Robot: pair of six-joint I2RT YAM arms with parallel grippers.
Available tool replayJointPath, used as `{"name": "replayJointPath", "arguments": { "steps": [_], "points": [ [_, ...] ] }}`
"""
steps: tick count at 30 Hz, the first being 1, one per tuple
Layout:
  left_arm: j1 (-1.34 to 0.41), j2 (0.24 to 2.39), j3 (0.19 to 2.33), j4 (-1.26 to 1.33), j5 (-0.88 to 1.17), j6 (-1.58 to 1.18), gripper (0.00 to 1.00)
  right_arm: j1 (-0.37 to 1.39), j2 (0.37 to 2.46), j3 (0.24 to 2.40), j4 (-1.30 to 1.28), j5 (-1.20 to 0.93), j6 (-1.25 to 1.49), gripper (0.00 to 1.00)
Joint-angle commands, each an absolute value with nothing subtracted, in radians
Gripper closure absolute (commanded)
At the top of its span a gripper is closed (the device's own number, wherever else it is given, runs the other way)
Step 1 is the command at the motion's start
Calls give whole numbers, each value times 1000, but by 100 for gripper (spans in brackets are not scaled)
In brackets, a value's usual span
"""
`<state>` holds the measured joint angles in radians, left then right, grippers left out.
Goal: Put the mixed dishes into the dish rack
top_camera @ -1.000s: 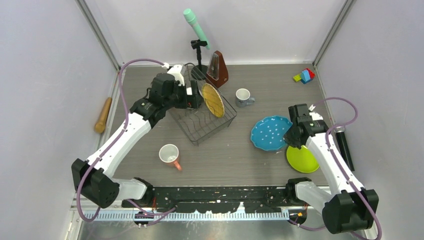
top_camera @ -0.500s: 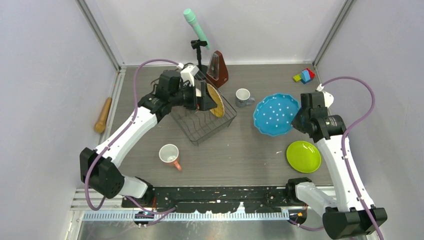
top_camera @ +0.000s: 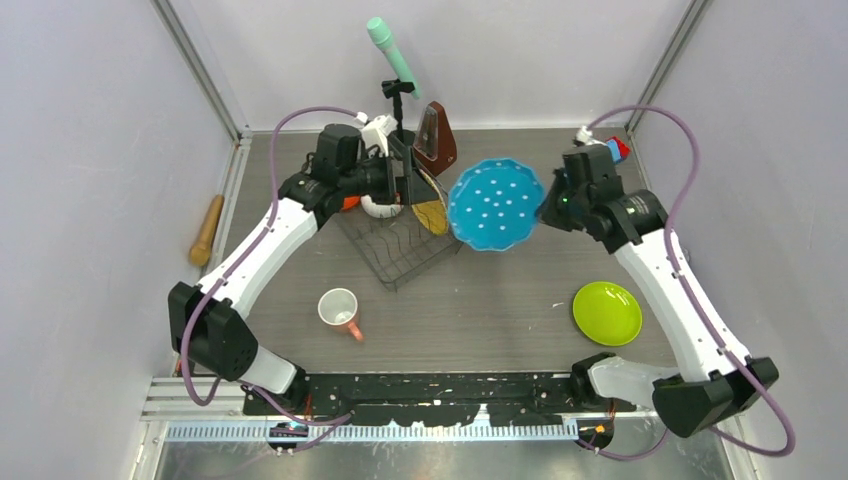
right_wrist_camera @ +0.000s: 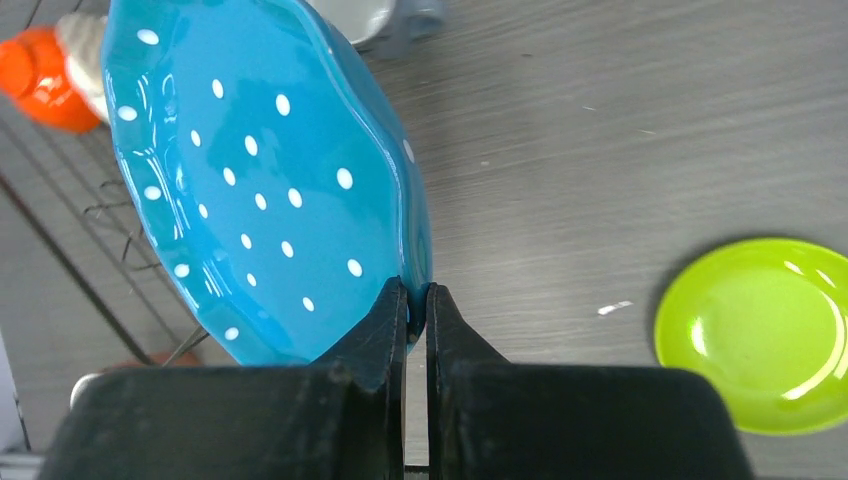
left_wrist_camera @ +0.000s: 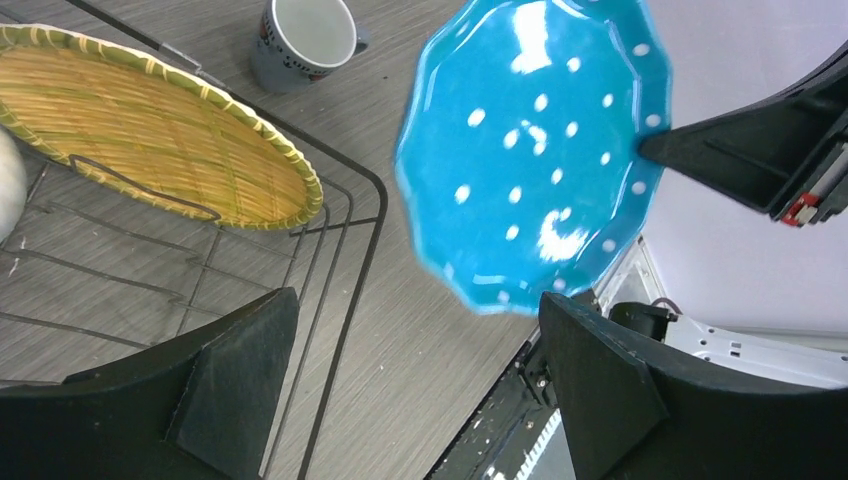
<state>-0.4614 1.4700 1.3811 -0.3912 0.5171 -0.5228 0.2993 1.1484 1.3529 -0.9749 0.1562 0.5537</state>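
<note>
My right gripper [top_camera: 548, 204] [right_wrist_camera: 417, 296] is shut on the rim of the blue white-dotted plate [top_camera: 496, 205] [right_wrist_camera: 260, 180], which hangs tilted in the air just right of the dish rack [top_camera: 400, 248] [left_wrist_camera: 340, 250]. The yellow woven-pattern plate [top_camera: 431, 214] [left_wrist_camera: 150, 130] leans in the rack, beside the white bowl [top_camera: 380, 208] and orange bowl [top_camera: 347, 203] [right_wrist_camera: 45, 80]. My left gripper [top_camera: 410, 185] [left_wrist_camera: 415, 390] hovers open and empty over the rack. The pink mug [top_camera: 340, 309] lies on the table in front. The lime green plate [top_camera: 606, 312] [right_wrist_camera: 765, 335] sits at right. The small grey mug [left_wrist_camera: 300, 40] stands beyond the rack.
A brown metronome [top_camera: 435, 140] and a teal microphone on a stand [top_camera: 393, 60] stand behind the rack. The wooden rolling pin [top_camera: 207, 230] lies by the left wall. Coloured blocks [top_camera: 620, 148] peek out at the back right corner.
My right gripper lifted the blue plate off the table and carried it left and back toward the rack. The left arm shifted right over the rack, staying open.
</note>
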Motion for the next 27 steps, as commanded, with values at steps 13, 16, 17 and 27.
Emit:
{"name": "replayJointPath", "arguments": {
  "steps": [13,16,17,27],
  "points": [
    [-337,1466,1329,-280,735,-628,13,578,1307,1547,-638,26,602,100],
    [-334,1481,1319,-269,756,-626,18,590,1311,1538,-596,-16,602,100],
    [-332,1483,1315,-265,761,-624,24,590,1313,1535,-588,-27,596,100],
    [-241,1507,1185,126,953,-912,100,578,1315,1509,-535,-72,578,98]
  ]
}}
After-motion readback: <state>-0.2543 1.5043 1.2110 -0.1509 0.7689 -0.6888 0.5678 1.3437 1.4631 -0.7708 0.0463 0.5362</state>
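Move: The blue plate, held upright-ish by its right rim in the right gripper, has its middle about 16 cm to the right of the open left hand, nearly level fore and aft and some 3 cm lower. The woven tray in the rack lies 3 cm right of the left hand, 2 cm ahead and 8 cm below; the gray mug lies 15 cm right, 6 cm ahead, 14 cm below. From the right hand, the left gripper is about 25 cm left, 3 cm ahead and 3 cm higher. Leftward, fast and then easing to a stop, the right hand carries the plate about 13 cm to the waiting left gripper, turning some 20 degrees counter-clockwise and keeping its pinch. The left hand gives way about 4 cm to the left and 3 cm forward, sinks slightly late on, and shuts its fingers on the plate's left rim. ##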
